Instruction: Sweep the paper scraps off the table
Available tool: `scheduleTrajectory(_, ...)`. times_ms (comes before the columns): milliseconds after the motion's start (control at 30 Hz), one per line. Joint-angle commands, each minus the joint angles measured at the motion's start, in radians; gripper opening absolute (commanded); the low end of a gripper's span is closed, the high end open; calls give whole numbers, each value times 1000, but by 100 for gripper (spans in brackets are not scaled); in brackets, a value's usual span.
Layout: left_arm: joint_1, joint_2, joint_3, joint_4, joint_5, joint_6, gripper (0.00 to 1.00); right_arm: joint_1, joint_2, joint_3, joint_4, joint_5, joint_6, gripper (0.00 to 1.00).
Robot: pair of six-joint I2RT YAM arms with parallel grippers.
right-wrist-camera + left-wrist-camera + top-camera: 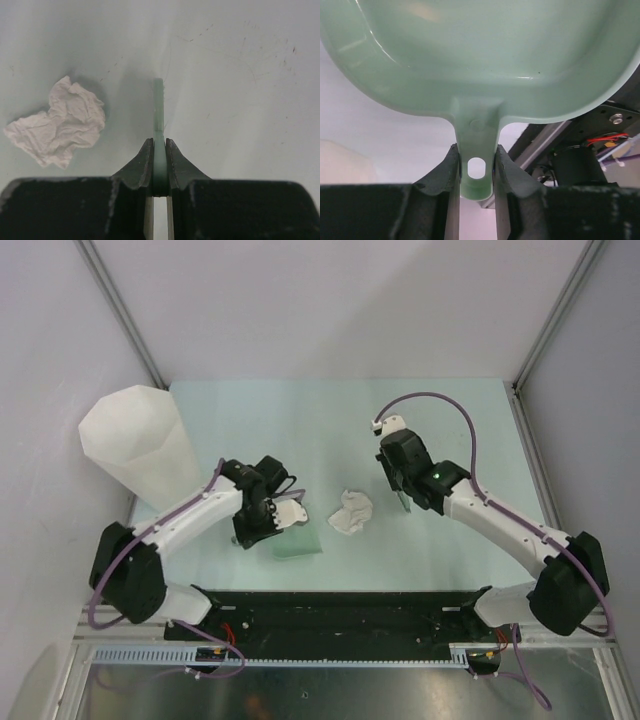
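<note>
One crumpled white paper scrap [352, 512] lies on the mint-green table [300, 420] near the front middle. It also shows in the right wrist view [60, 122], to the left of my tool. My left gripper [272, 528] is shut on the handle of a green dustpan [300, 540], which sits just left of the scrap. In the left wrist view the fingers [445, 175] clamp the handle [476, 165] below the pan [480, 50]. My right gripper [402, 498] is shut on a thin green sweeper blade [159, 102], seen edge-on and right of the scrap.
A tall translucent white faceted bin [135, 445] stands at the table's left edge. The black front strip [340, 605] runs along the near edge between the arm bases. Grey walls enclose the table on three sides.
</note>
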Motion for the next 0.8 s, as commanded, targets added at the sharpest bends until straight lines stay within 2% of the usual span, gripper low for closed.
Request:
scheduleTrajectory(0, -9, 112, -14, -2, 101, -63, 0, 8, 34, 63, 16, 95, 77, 0)
scheduleTrajectory(67, -11, 146, -17, 27, 84, -86, 0, 20, 42, 63, -4, 142, 134, 0)
scheduleTrajectory(200, -43, 221, -23, 90, -75, -161, 0, 96, 48, 62, -47, 231, 244, 0)
scheduleTrajectory(567, -66, 280, -42, 176, -123, -189, 0, 196, 112, 62, -47, 171, 366, 0)
scheduleTrajectory(667, -71, 283, -42, 182, -106, -187, 0, 222, 108, 60, -15, 107, 418, 0)
scheduleTrajectory(767, -72, 290, -34, 185, -88, -180, 0, 239, 86, 62, 94, -138, 490, 0)
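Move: The crumpled paper scrap lies about 13 cm left of the right hand, some 5 cm nearer the base and roughly 17 cm below. The dustpan, held by its handle in the left hand, is about 24 cm left of the right hand, 13 cm back and 14 cm lower. From the left hand, the scrap is about 23 cm to the right, 9 cm ahead and 9 cm down; the dustpan's pan is some 12 cm to its right, level fore and aft, 6 cm lower. The paper scrap is swept by the brush in the right hand, which first eases down about 1 cm, then goes left some 6 cm, drawing back and sinking a little, to bring the bristles against the scrap's right side and push towards the dustpan. Meanwhile the left hand lowers the dustpan about 6 cm, tipping its open right side down some 10 degrees, then nearly stops. Both grips stay shut. ##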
